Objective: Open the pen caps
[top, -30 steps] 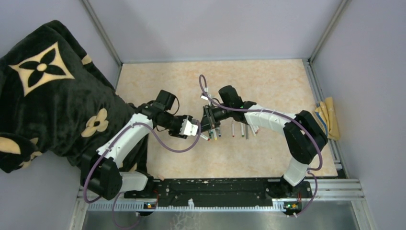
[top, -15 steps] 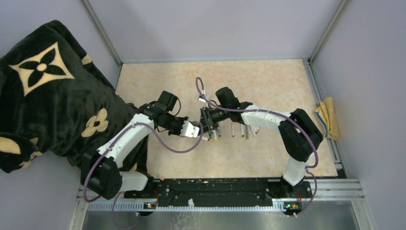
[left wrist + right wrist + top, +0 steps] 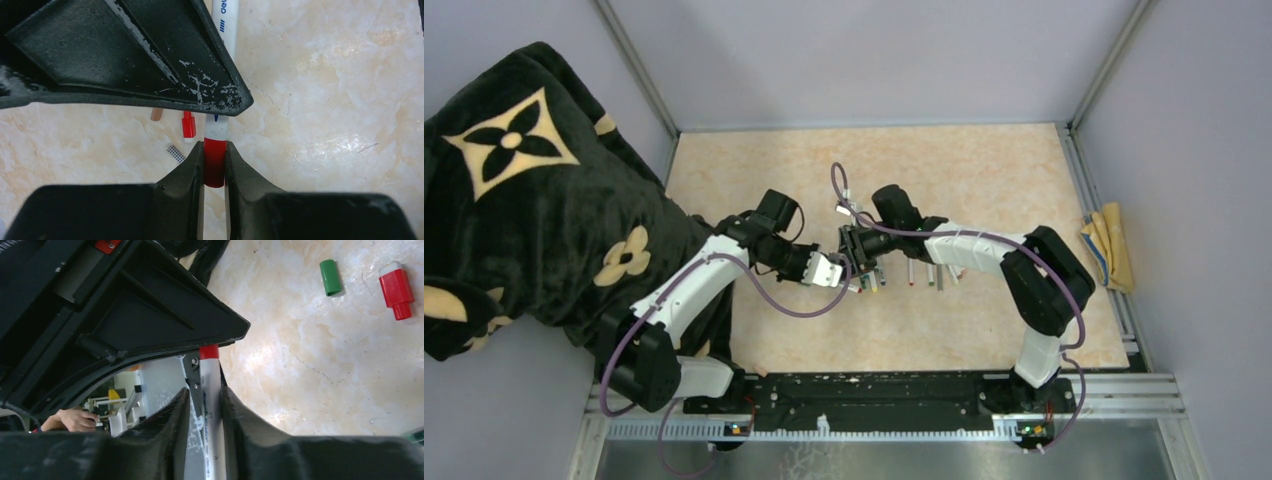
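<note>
Both grippers meet over the middle of the table on one white pen (image 3: 223,30). My left gripper (image 3: 215,147) (image 3: 842,272) is shut on that pen's red cap (image 3: 215,165), whose upper edge still sits on the barrel. My right gripper (image 3: 205,392) (image 3: 856,262) stands around the white barrel (image 3: 210,390); the barrel rests against one finger, with a gap to the other. The red cap (image 3: 209,352) peeks out past the right fingertips. Loose caps lie on the table: a green one (image 3: 330,277) and a red one (image 3: 397,287).
A few more pens (image 3: 931,272) lie in a row just right of the grippers. A small red cap (image 3: 188,125) and a brown tip (image 3: 156,115) lie below the left gripper. A dark flowered blanket (image 3: 524,200) covers the left side; a yellow cloth (image 3: 1109,245) lies at the right edge.
My left gripper closed onto the red cap. My right gripper's jaws have opened and are now closing around the barrel. My right arm shifted slightly left, my left arm slightly right.
</note>
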You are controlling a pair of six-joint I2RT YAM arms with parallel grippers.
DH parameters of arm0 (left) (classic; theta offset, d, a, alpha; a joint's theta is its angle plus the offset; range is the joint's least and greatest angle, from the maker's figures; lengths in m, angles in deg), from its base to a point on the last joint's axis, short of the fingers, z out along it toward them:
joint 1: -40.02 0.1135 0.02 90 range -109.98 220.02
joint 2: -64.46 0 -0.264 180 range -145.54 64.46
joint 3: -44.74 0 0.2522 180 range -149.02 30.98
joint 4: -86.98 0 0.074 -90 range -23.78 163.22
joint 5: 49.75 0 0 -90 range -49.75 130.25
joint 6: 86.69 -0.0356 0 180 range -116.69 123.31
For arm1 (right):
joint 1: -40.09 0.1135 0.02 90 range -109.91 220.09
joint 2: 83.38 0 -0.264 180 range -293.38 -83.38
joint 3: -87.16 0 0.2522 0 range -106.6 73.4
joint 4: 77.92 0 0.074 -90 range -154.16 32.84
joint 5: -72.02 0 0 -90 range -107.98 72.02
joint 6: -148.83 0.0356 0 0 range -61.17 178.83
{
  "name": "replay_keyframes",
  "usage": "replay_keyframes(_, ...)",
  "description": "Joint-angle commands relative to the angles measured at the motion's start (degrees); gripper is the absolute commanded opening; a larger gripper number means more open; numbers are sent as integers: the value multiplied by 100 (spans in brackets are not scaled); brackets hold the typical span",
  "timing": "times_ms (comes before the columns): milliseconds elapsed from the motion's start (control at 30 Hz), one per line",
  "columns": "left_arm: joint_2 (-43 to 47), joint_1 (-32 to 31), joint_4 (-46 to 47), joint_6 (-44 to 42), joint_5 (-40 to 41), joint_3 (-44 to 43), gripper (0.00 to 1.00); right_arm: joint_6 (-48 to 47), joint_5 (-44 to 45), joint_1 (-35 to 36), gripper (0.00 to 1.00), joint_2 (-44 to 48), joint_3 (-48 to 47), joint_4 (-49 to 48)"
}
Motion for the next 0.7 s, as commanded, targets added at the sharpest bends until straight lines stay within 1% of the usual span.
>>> replay_keyframes(0,-91,-41,264,-36,9,-170,0,104,-207,141,20,37,72,-337)
replay_keyframes(33,-92,-44,263,-55,55,-170,0,77,-170,145,12,62,70,-305)
replay_keyframes(67,-99,-42,269,-39,131,-174,0,55,-149,145,6,73,72,-266)
replay_keyframes(133,-107,-40,295,28,240,-195,0,-1,-147,145,1,81,82,-179)
replay_keyframes(267,-126,-37,343,32,388,-214,0,-118,-170,145,0,129,173,-28)
replay_keyframes(367,-178,-35,473,-4,751,-152,0,-198,-147,137,0,311,332,85)
replay_keyframes(467,-273,-1,565,-141,1155,-100,0,-386,-48,93,0,531,488,441)
replay_keyframes(567,-366,148,632,-190,1204,-175,0,-533,36,-4,0,803,709,757)
replay_keyframes(667,-445,445,686,-329,1195,-246,0,-606,95,-129,0,1088,1002,886)
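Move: The left hand already pinches the red cap of the pen; the pen body it comes off lies about 4 cm to the hand's right, 3 cm back and 2 cm higher. Under that hand, some 10 cm down, are a loose red cap about 1 cm ahead and 1 cm right, and a green cap about 4 cm left and 2 cm back. The pen body runs between the right hand's loosely open fingers, the held red cap being about 4 cm left, 3 cm ahead and 2 cm lower. The right fingers close to a firm shut around the white pen body, then draw the pen about 1.5 cm to the right and down, away from the cap, with a slight clockwise turn. Meanwhile the left hand keeps its pinch on the red cap and eases about 1 cm down and 1 cm forward, its wrist nearly still. ##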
